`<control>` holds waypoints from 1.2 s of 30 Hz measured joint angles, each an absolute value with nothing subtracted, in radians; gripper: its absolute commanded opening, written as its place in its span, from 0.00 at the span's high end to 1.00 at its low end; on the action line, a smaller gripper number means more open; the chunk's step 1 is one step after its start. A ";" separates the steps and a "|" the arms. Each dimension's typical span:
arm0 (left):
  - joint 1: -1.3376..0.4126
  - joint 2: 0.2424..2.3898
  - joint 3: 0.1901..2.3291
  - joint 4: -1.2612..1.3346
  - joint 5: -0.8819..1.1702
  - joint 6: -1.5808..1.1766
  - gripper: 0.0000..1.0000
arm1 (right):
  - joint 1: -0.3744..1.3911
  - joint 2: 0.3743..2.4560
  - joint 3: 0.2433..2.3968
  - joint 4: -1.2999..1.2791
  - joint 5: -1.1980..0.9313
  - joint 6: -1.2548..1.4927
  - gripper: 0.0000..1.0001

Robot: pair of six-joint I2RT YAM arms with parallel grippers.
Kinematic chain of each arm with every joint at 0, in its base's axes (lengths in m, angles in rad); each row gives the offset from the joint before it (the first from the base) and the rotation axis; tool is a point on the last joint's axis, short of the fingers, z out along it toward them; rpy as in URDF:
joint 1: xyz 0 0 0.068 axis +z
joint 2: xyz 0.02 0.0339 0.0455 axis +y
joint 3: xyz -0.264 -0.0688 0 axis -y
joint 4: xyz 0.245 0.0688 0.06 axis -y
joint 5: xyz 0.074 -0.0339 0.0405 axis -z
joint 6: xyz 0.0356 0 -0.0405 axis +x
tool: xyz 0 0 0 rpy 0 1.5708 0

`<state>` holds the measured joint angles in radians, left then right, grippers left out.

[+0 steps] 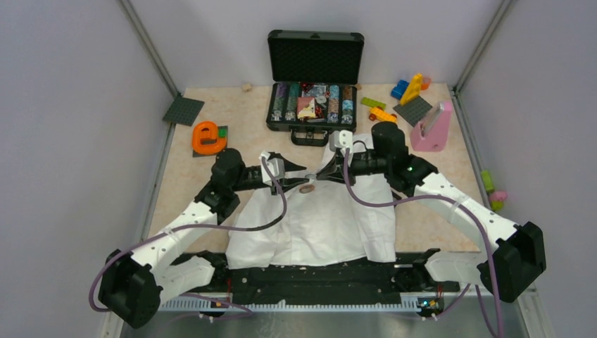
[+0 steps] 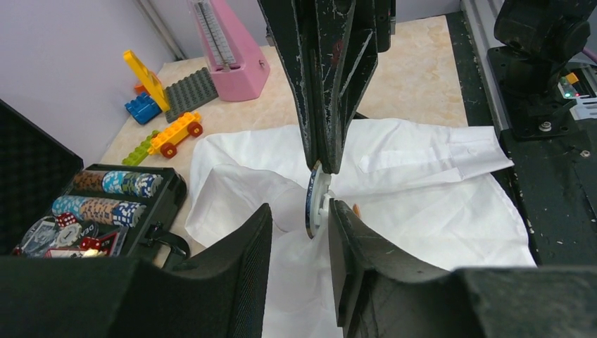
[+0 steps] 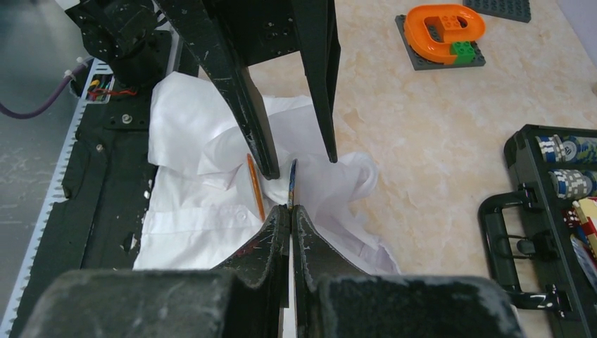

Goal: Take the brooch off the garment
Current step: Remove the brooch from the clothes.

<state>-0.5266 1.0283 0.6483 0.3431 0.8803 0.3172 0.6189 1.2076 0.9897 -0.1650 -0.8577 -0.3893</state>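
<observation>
A white shirt (image 1: 317, 225) lies spread on the table. There is a small brown-orange ring on its collar area; in the right wrist view it shows as a thin orange edge (image 3: 255, 186). My right gripper (image 3: 291, 209) is shut on the rim of the brooch, a thin blue-edged, white-backed disc (image 2: 317, 201) standing on edge in the fabric. My left gripper (image 2: 301, 211) is open. Its fingers (image 3: 243, 105) straddle that disc, the right one touching it. Both grippers meet nose to nose over the collar (image 1: 310, 177).
An open black case of poker chips (image 1: 313, 105) stands just behind the shirt. There is an orange letter block (image 1: 208, 137) at the left, and a pink metronome (image 1: 431, 127) and toy bricks (image 1: 408, 88) at the back right. A black rail (image 1: 317, 274) runs along the near edge.
</observation>
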 measured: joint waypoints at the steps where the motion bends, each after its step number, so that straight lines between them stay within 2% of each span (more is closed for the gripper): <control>1: -0.527 1.032 0.653 0.343 0.882 0.318 0.67 | 0.619 1.208 0.990 -0.165 -0.859 -0.389 1.00; 9: -0.530 1.060 0.680 0.318 0.902 0.319 0.78 | 0.621 1.222 0.990 -0.165 -0.863 -0.389 1.00; 13: -0.533 1.065 0.685 0.310 0.914 0.322 0.80 | 0.622 1.222 0.990 -0.165 -0.864 -0.389 1.00; 18: -0.537 1.068 0.689 0.299 0.932 0.328 0.94 | 0.624 1.223 0.990 -0.164 -0.868 -0.385 1.00; 22: -0.538 1.080 0.708 0.271 0.937 0.340 1.00 | 0.625 1.223 0.989 -0.165 -0.865 -0.381 1.00; 27: -0.538 1.096 0.729 0.229 0.939 0.350 1.00 | 0.625 1.229 0.989 -0.165 -0.855 -0.373 1.00; 28: -0.538 1.098 0.732 0.224 0.939 0.352 1.00 | 0.625 1.230 0.989 -0.165 -0.853 -0.370 0.98; 30: -0.538 1.102 0.737 0.215 0.938 0.355 1.00 | 0.625 1.231 0.988 -0.163 -0.847 -0.361 0.72; 31: -0.538 1.102 0.737 0.215 0.937 0.353 1.00 | 0.625 1.231 0.986 -0.158 -0.843 -0.351 0.65; 36: -0.550 1.109 0.736 0.264 0.884 0.255 1.00 | 0.624 1.213 0.924 -0.015 -0.814 -0.264 0.54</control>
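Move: Right between the two facing hands is the brooch, edge-on: about 2 cm to the right of the open left fingers' midpoint and 1 cm back, level with them. From the right hand, which still pinches it, it is some 2 cm to the left, level and neither ahead nor back. The brown disc on the garment is roughly 3 cm back from the brooch, 1 cm to its left and 2 cm lower; the case handle is about 15 cm ahead of the brooch, straight out and some 12 cm below. Easing about 1 cm to the right onto the brooch, the left hand shuts its fingers from not quite half open and pinches the brooch's edge. The right hand holds nearly still, sinking just under 1 cm with its grip kept; only once the left has closed does it open to about 40 percent, then drift forward 1 cm or less. ##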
